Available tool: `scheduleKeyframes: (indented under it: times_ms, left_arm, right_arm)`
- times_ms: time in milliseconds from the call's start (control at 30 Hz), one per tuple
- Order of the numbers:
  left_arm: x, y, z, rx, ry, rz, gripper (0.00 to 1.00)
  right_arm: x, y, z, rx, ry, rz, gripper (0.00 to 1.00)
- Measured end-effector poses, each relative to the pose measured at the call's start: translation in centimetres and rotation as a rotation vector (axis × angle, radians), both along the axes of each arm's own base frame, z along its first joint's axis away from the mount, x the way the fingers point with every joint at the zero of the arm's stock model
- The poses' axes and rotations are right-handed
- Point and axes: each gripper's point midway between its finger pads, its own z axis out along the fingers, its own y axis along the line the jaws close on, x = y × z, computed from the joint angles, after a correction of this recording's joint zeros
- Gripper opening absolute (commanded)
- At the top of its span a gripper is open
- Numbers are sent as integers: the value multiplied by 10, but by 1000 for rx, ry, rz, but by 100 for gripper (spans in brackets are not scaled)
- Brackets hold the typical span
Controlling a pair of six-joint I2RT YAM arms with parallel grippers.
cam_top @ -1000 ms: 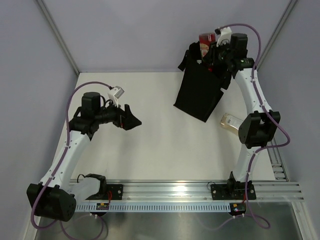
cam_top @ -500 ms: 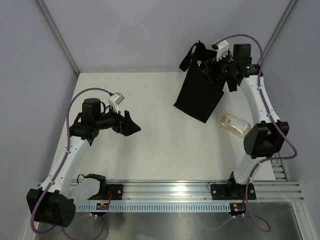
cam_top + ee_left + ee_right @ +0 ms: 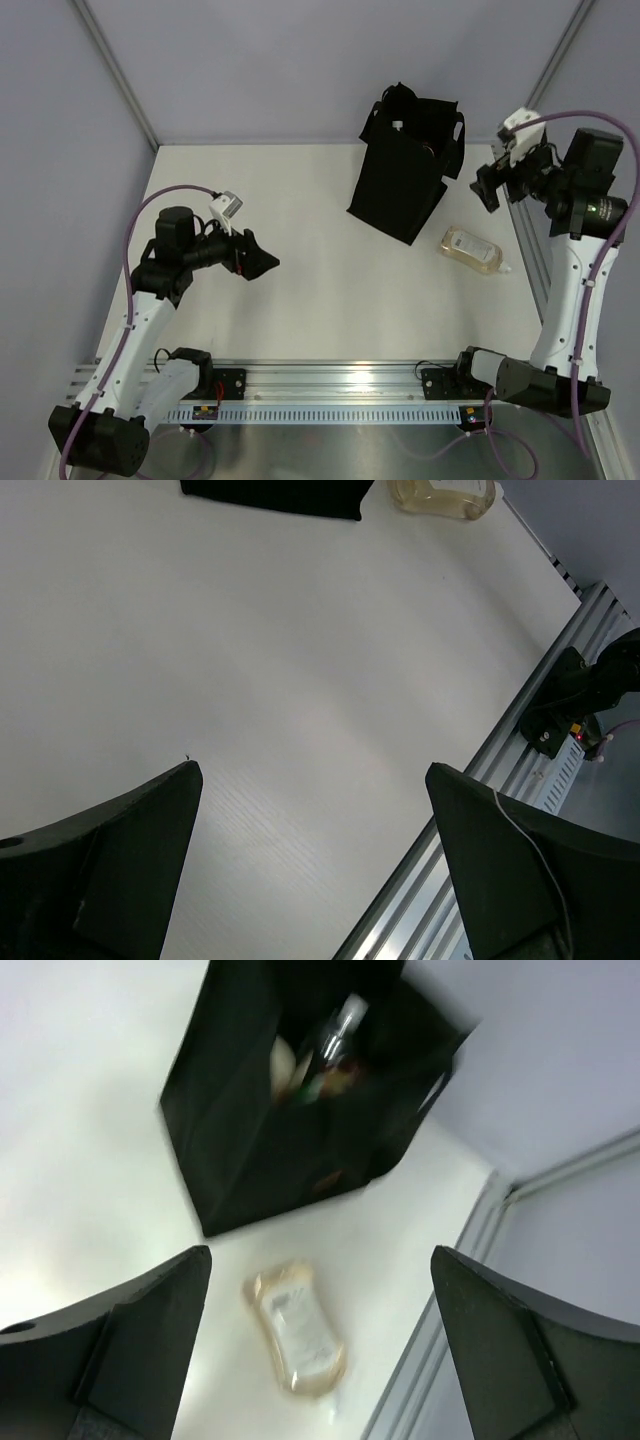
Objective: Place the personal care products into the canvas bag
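Note:
The black canvas bag [image 3: 400, 175] stands open at the back of the table, with several personal care products [image 3: 322, 1055] inside it, among them a clear bottle. A beige clear bottle [image 3: 474, 250] lies flat on the table just right of the bag. My right gripper [image 3: 488, 188] hangs open and empty to the right of the bag, above the table's right edge. Its wrist view looks down on the bag [image 3: 270, 1150] and the bottle [image 3: 297, 1332], with the gripper [image 3: 320, 1252] wide apart. My left gripper [image 3: 266, 262] is open and empty over the left half of the table.
A metal rail [image 3: 380, 385] runs along the near edge, and a slotted strip [image 3: 450, 1320] along the right edge. Grey walls close the back and sides. The left wrist view shows bare white table, the bag's base [image 3: 270, 495] and the bottle [image 3: 445, 495] at its top.
My right gripper, shut on a red product above the bag a second ago, has opened and swung away to the right, empty. The left arm has drawn back slightly.

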Motion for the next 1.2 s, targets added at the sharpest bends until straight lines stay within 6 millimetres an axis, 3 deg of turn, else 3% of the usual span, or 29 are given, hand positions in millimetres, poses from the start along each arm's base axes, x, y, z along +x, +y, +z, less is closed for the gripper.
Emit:
scheduleKeyframes:
  times_ms: [233, 333, 433, 567, 667, 933, 1200]
  left_arm:
    - [-4, 0, -10, -8, 13, 5, 99]
    - [-5, 0, -14, -10, 27, 8, 99]
    - [-6, 0, -18, -10, 36, 10, 99]
    - [-6, 0, -17, -11, 34, 10, 99]
    - [-6, 0, -17, -12, 33, 11, 99]
    - [-5, 0, -17, -13, 35, 11, 99]
    - [-6, 0, -18, -11, 38, 12, 99]
  right_arm:
    - [-32, -41, -209, -299, 517, 111, 100]
    - [-35, -58, -255, -368, 663, 125, 99]
    - [-15, -78, -285, -433, 752, 83, 99]
    - [7, -90, -317, -517, 852, 47, 99]
    - [16, -93, -327, -573, 895, 38, 100]
    - [28, -93, -340, -640, 970, 61, 99]
    - [21, -76, -365, -695, 1062, 150, 99]
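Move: The last bottle, the clear amber one lying on its side, is about 38 cm below the empty right hand, some 9 cm to its right and only 3 cm farther out. The black canvas bag stands beyond it to the left, its middle roughly 20 cm ahead and 11 cm left of this hand, and about 27 cm lower. From the idle left hand the bottle lies some 55 cm to the right, 13 cm ahead and 20 cm below. The right hand, fingers kept wide open, plunges about 37 cm onto the amber bottle, fast for the first two thirds and then easing, while it swings some 9 cm to the right, draws back a little and comes forward again, and at the end edges back left by a couple of centimetres. On the way the wrist turns by some 75 degrees, from pointing out over the table to straight down, so that the open fingers finish on either side of the bottle's body, not yet closing; whether a pad touches it can't be seen. ##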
